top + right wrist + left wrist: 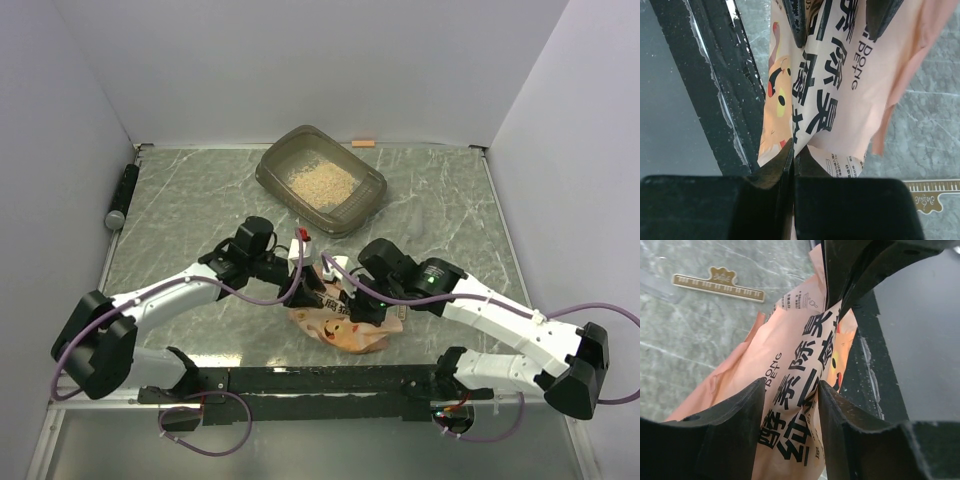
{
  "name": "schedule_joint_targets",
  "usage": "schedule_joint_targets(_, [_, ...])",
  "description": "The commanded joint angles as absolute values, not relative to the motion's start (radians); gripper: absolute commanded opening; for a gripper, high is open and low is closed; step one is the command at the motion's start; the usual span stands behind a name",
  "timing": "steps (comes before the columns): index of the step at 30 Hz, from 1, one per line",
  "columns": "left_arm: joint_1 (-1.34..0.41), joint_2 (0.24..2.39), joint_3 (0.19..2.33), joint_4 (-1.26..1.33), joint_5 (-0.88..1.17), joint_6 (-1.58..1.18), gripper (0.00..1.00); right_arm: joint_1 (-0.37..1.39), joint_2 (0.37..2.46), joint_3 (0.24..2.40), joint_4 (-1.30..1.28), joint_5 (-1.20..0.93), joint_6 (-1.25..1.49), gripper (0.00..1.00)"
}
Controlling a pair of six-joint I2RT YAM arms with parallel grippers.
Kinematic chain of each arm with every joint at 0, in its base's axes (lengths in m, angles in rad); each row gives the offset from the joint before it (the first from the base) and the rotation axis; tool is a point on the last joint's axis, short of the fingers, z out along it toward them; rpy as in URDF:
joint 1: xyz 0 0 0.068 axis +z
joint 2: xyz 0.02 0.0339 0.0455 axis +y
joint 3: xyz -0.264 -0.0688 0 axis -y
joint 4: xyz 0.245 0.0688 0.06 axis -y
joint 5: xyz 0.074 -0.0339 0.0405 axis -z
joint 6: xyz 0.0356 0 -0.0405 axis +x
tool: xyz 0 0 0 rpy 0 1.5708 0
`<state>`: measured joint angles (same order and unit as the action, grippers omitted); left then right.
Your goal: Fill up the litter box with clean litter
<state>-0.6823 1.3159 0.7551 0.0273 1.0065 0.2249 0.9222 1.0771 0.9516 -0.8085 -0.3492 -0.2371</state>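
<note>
The grey-brown litter box (372, 188) stands at the back of the table with pale tan clean litter (320, 183) spread in it. Its salmon-pink bag (345, 330) with dark characters and a cartoon face hangs crumpled between my two arms near the front. My right gripper (794, 155) is shut on an edge of the bag (840, 100). My left gripper (791, 385) is open, its fingers standing on either side of a fold of the bag (790, 355). The right gripper's fingers (855, 270) show above in the left wrist view.
A tan strip with piano-key print (720, 282) lies flat on the marbled table by the bag. A black rail (320, 380) runs along the front edge under the bag. A dark cylinder (124, 195) lies at the left wall, a small orange piece (363, 143) at the back.
</note>
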Motion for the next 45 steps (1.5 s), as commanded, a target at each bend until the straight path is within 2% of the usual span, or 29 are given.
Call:
schedule_joint_targets(1, [-0.696, 1.35, 0.799, 0.032, 1.086, 0.27, 0.51, 0.911, 0.996, 0.973, -0.71, -0.417, -0.232, 0.0])
schedule_joint_targets(5, [-0.71, 1.39, 0.822, -0.027, 1.08, 0.299, 0.51, 0.911, 0.979, 0.957, -0.704, -0.419, -0.23, 0.0])
schedule_joint_targets(8, [-0.716, 1.414, 0.841, -0.073, 1.08, 0.328, 0.4, 0.911, 0.973, 0.945, -0.703, -0.417, -0.232, 0.0])
schedule_joint_targets(9, [-0.721, 1.42, 0.847, -0.09, 1.081, 0.334, 0.27, 0.91, 0.971, 0.943, -0.7, -0.408, -0.232, 0.0])
schedule_joint_targets(12, [-0.735, 1.453, 0.871, -0.161, 1.075, 0.373, 0.01, 0.91, 0.968, 0.937, -0.699, -0.385, -0.229, 0.0])
schedule_joint_targets(17, [-0.741, 1.43, 0.907, -0.233, 0.958, 0.368, 0.01, 0.904, 0.983, 0.96, -0.696, -0.332, -0.232, 0.0])
schedule_joint_targets(27, [-0.721, 1.047, 0.836, -0.296, 0.57, 0.221, 0.01, 0.839, 1.196, 1.161, -0.666, -0.262, -0.297, 0.0])
schedule_joint_targets(32, [-0.692, 0.968, 0.763, -0.336, 0.519, 0.198, 0.01, 0.833, 1.344, 1.272, -0.724, -0.334, -0.362, 0.0])
schedule_joint_targets(38, [-0.681, 0.916, 0.67, -0.265, 0.529, 0.164, 0.01, 0.836, 1.364, 1.197, -0.673, -0.42, -0.432, 0.0])
schedule_joint_targets(39, [-0.681, 0.925, 0.669, -0.265, 0.529, 0.164, 0.01, 0.835, 1.355, 1.181, -0.67, -0.432, -0.442, 0.12])
schedule_joint_targets(42, [-0.681, 0.943, 0.672, -0.267, 0.538, 0.163, 0.01, 0.834, 1.316, 1.151, -0.663, -0.433, -0.466, 0.33])
schedule_joint_targets(45, [-0.681, 0.954, 0.669, -0.258, 0.552, 0.163, 0.01, 0.831, 1.266, 1.134, -0.649, -0.388, -0.476, 0.41])
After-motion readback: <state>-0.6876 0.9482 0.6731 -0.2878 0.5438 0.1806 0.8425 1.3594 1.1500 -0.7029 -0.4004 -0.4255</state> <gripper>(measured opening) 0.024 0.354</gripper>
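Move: The left hand's open fingers already straddle the litter bag's folded top strip, their pinching spot only 1 or 2 cm to the right, back and below; the bag's middle is about 6 cm right, 3 back and 7 below. From the right hand, shut on the same strip, the bag's middle is roughly 2 cm left, 1 back and 7 below. From that hand the litter box stands some 38 cm ahead and 7 left, the wooden ruler about 6 ahead and 13 right, both on the table. The left hand eases about 2 cm right, back and down along the bag's folded strip and shuts on it, while the right hand keeps its pinch and barely drifts. Then both carry the bag by its top, rising a little and sinking again, the left hand going some 8 cm left and slightly forward as it turns about 30 degrees counter-clockwise, the right hand about 8 cm forward and 6 left, until the right fingers open by a third around the strip. ##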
